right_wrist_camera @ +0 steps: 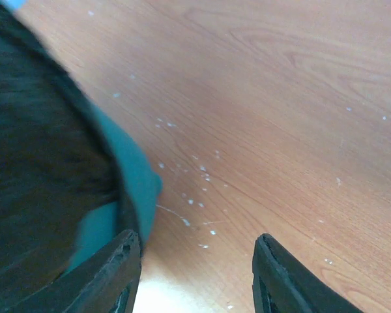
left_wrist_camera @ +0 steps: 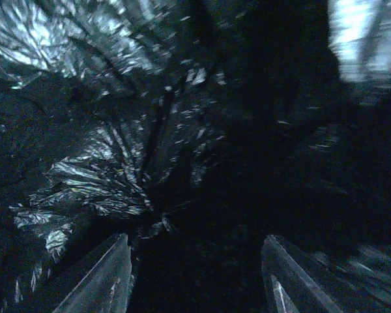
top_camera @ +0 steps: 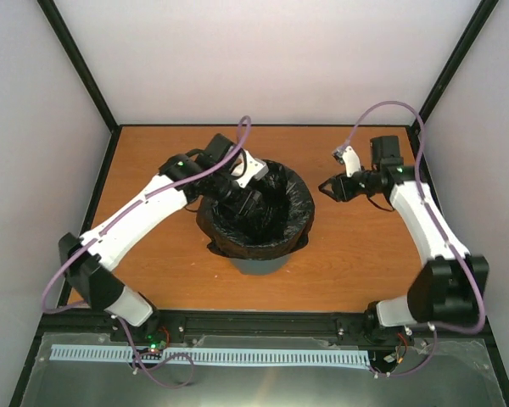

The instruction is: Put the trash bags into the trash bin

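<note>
The black trash bag [top_camera: 282,203] lines the teal trash bin [top_camera: 259,264], its film folded out over the rim. My left gripper [top_camera: 242,199] reaches down inside the bin. In the left wrist view its fingers [left_wrist_camera: 107,277] stand apart, with only the wrinkled black film [left_wrist_camera: 111,176] of the bag ahead of them. My right gripper [top_camera: 331,188] hovers open just right of the bin, holding nothing. In the right wrist view its left finger [right_wrist_camera: 111,274] is beside the teal bin wall [right_wrist_camera: 137,182], and the bag's overhang [right_wrist_camera: 39,143] is at the left.
The bin stands mid-table on the orange wooden top [top_camera: 365,263]. Black frame posts and pale walls close in the back and sides. White specks dot the wood [right_wrist_camera: 202,195] near the bin's foot.
</note>
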You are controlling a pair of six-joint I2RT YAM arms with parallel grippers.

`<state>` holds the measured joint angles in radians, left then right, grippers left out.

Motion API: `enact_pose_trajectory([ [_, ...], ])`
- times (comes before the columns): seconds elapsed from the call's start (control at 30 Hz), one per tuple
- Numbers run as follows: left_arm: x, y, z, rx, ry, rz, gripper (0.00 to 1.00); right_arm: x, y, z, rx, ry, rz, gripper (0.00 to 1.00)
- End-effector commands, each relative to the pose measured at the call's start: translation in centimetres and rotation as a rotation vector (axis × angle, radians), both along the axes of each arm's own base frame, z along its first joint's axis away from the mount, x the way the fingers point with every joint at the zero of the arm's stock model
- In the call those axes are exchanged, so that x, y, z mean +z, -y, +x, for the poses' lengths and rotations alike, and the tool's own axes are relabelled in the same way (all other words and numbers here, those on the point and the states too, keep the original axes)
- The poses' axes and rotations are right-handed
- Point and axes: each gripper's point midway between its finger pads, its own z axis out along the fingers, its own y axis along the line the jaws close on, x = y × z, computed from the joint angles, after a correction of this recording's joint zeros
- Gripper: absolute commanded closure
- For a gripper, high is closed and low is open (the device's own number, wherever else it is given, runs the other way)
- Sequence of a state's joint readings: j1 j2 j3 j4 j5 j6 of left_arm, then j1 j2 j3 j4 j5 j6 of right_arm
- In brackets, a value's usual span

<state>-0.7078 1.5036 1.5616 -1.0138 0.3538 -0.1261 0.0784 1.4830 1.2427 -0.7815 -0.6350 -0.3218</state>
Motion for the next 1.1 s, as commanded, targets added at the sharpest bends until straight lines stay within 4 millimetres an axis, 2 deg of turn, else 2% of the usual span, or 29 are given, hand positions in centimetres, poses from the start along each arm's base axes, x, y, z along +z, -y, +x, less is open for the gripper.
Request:
enact_pose_trajectory([
  [0.0,-2.9,0.1,1.6,0.006,0.01,0.118,0.42,1.3,-0.1,-3.4,-0.028,0.014,0.039,0.51],
  [0.13,-7.7,1.7,1.6,-0.032,-0.052,0.179,0.42,0.7,0.4,-4.6,-0.048,0.063,0.017,0.5],
  [0.3,-13.5,3.8,-0.2,-0.101,-0.112,0.291,0.42,-0.6,0.7,-4.9,-0.049,0.054,0.0,0.5],
  [0.43,-16.2,4.3,-0.9,-0.119,-0.144,0.332,0.42,-0.9,0.4,-4.9,-0.032,0.039,0.015,0.5],
  [0.73,-22.9,3.5,-2.7,-0.14,-0.26,0.391,0.42,-1.2,0.2,-5.1,-0.014,0.029,0.02,0.5],
  [0.87,-25.2,3.2,-3.8,-0.157,-0.305,0.427,0.42,-1.4,0.1,-5.2,-0.004,0.019,0.023,0.5],
  [0.93,-25.7,3.0,-4.1,-0.163,-0.315,0.438,0.42,-1.4,0.0,-5.3,-0.001,0.02,0.024,0.5],
  [1.07,-24.3,3.4,-3.6,-0.153,-0.29,0.416,0.41,-1.1,0.0,-5.3,0.001,0.025,0.029,0.5],
])
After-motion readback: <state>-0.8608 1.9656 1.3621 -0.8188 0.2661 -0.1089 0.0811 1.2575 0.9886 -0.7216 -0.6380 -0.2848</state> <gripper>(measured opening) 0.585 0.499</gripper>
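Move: The left fingers hang open just inside the mouth of the trash bag that lines the bin, the mouth's middle about 1 cm back and 1 cm to their right, at roughly their height. The bin's floor, where the bag is to be pushed, lies some 24 cm below them, about 2 cm back and 3 cm to the right. From the right hand, that floor is about 18 cm to the left, 8 cm back and 17 cm down. Plunge the left gripper about 23 cm down through the bag's mouth towards the bin's floor, easing a few centimetres back and to the right, slowing as it gets deep. Tilt it some 25 degrees so the fingers point nearly straight down, keeping them half open. Draw the open right gripper back about 5 cm outside the bin, with a small rise and dip, then hold it there. ##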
